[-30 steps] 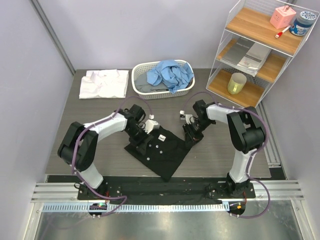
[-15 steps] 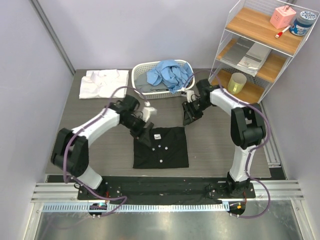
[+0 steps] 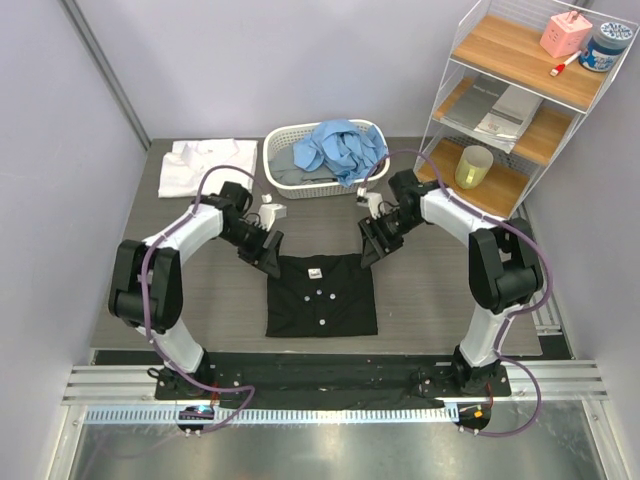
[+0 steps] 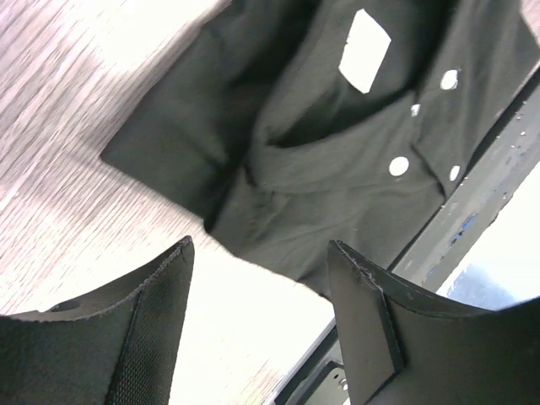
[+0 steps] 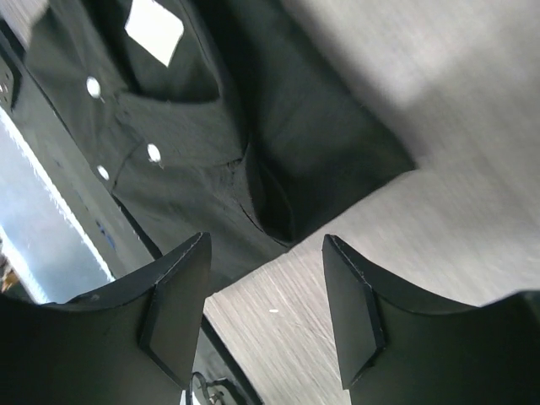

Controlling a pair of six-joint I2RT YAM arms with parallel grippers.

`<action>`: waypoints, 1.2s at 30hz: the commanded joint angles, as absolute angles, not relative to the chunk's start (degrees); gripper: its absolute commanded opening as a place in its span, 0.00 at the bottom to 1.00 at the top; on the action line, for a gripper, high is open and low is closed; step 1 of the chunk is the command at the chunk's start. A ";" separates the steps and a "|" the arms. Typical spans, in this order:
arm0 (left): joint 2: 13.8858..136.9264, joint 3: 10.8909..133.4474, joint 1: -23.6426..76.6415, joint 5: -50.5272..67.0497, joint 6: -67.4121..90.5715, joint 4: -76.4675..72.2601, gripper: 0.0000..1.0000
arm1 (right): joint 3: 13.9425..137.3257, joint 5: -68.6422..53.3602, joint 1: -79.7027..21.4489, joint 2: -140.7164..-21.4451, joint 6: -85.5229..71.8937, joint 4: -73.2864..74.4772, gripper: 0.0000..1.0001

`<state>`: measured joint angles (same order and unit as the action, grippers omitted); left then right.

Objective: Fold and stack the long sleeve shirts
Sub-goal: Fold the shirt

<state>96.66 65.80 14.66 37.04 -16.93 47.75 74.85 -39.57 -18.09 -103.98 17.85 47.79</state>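
Observation:
The black shirt (image 3: 322, 294) lies folded in a flat rectangle on the table, collar and white label toward the back, white buttons down the front. My left gripper (image 3: 268, 256) is open and empty just off its back left corner. My right gripper (image 3: 368, 252) is open and empty just off its back right corner. The left wrist view shows the black shirt (image 4: 337, 126) beyond my open fingers, and the right wrist view shows it (image 5: 211, 126) the same way. A folded white shirt (image 3: 208, 167) lies at the back left. A crumpled light blue shirt (image 3: 338, 148) sits in the basket.
The white slatted basket (image 3: 284, 139) stands at the back centre. A wire shelf unit (image 3: 520, 100) with a yellow cup (image 3: 473, 167), papers and small items stands at the back right. The table's dark front edge (image 3: 320, 370) runs just before the black shirt.
Both grippers turned the folded black shirt from askew to straight on the table, then let go. They now sit open at its back corners.

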 commanded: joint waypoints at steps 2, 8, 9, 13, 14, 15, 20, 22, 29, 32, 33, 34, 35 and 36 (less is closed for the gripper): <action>97.29 65.13 14.06 36.91 -18.90 48.17 0.63 | 73.22 -40.07 -19.42 -104.94 18.81 45.88 0.61; 98.17 63.37 14.06 38.49 -17.76 45.45 0.58 | 71.19 -40.43 -20.39 -104.76 18.54 44.30 0.53; 98.43 63.54 14.15 38.76 -17.75 45.27 0.57 | 71.37 -40.43 -20.39 -104.94 18.46 44.04 0.50; 99.58 64.51 14.06 39.11 -17.58 45.26 0.46 | 71.81 -40.08 -20.48 -105.73 18.37 43.77 0.36; 99.75 64.95 14.15 39.20 -17.58 45.26 0.45 | 71.72 -39.82 -20.48 -105.65 18.28 43.60 0.35; 100.02 65.13 14.06 39.37 -17.58 45.26 0.43 | 71.54 -39.21 -20.48 -105.73 18.19 43.07 0.33; 100.98 66.00 14.06 38.67 -17.31 44.38 0.20 | 71.80 -38.14 -19.95 -106.17 17.23 41.84 0.10; 100.81 66.62 13.63 39.37 -17.31 45.08 0.07 | 72.24 -38.15 -19.34 -105.82 16.96 41.66 0.01; 98.52 65.83 12.13 38.59 -16.09 43.25 0.00 | 72.86 -34.90 -16.35 -102.31 11.87 35.97 0.01; 101.85 66.09 12.04 37.18 -14.86 41.05 0.00 | 72.33 -32.18 -16.26 -104.67 10.99 33.58 0.01; 103.08 66.27 11.87 37.00 -14.68 40.61 0.00 | 72.07 -31.65 -16.35 -105.46 10.55 32.88 0.01; 103.97 66.36 11.78 36.57 -14.42 39.65 0.00 | 71.90 -30.77 -16.43 -106.60 10.11 32.18 0.01; 105.89 66.71 11.78 35.95 -14.15 39.20 0.00 | 71.98 -29.89 -16.44 -108.44 9.85 31.12 0.01; 106.78 66.88 11.60 35.08 -13.98 38.85 0.00 | 72.16 -29.36 -16.44 -109.59 9.58 30.77 0.01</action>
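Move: The folded shirt lies just under both hands, its middle some 10 cm to the right and 6 cm back from the left hand, 4 cm lower; its left side edge is straight below, roughly 3 cm down. From the right hand the shirt's middle is about 10 cm left, 7 cm back, 4 cm down. The laundry basket stands about 23 cm ahead and 11 cm right of the left hand, and the white folded shirt some 22 cm ahead and 14 cm left of it. Both grippers shut on the black shirt's side edges, a little short of its far corners, after sinking about 2.5 cm; the right hand also draws back 2 cm first. Then, gripping low, they drag the shirt forward along the table, the right hand farther, about 4 cm with a slight drift right and clockwise wrist turn, the left about 2 cm. ##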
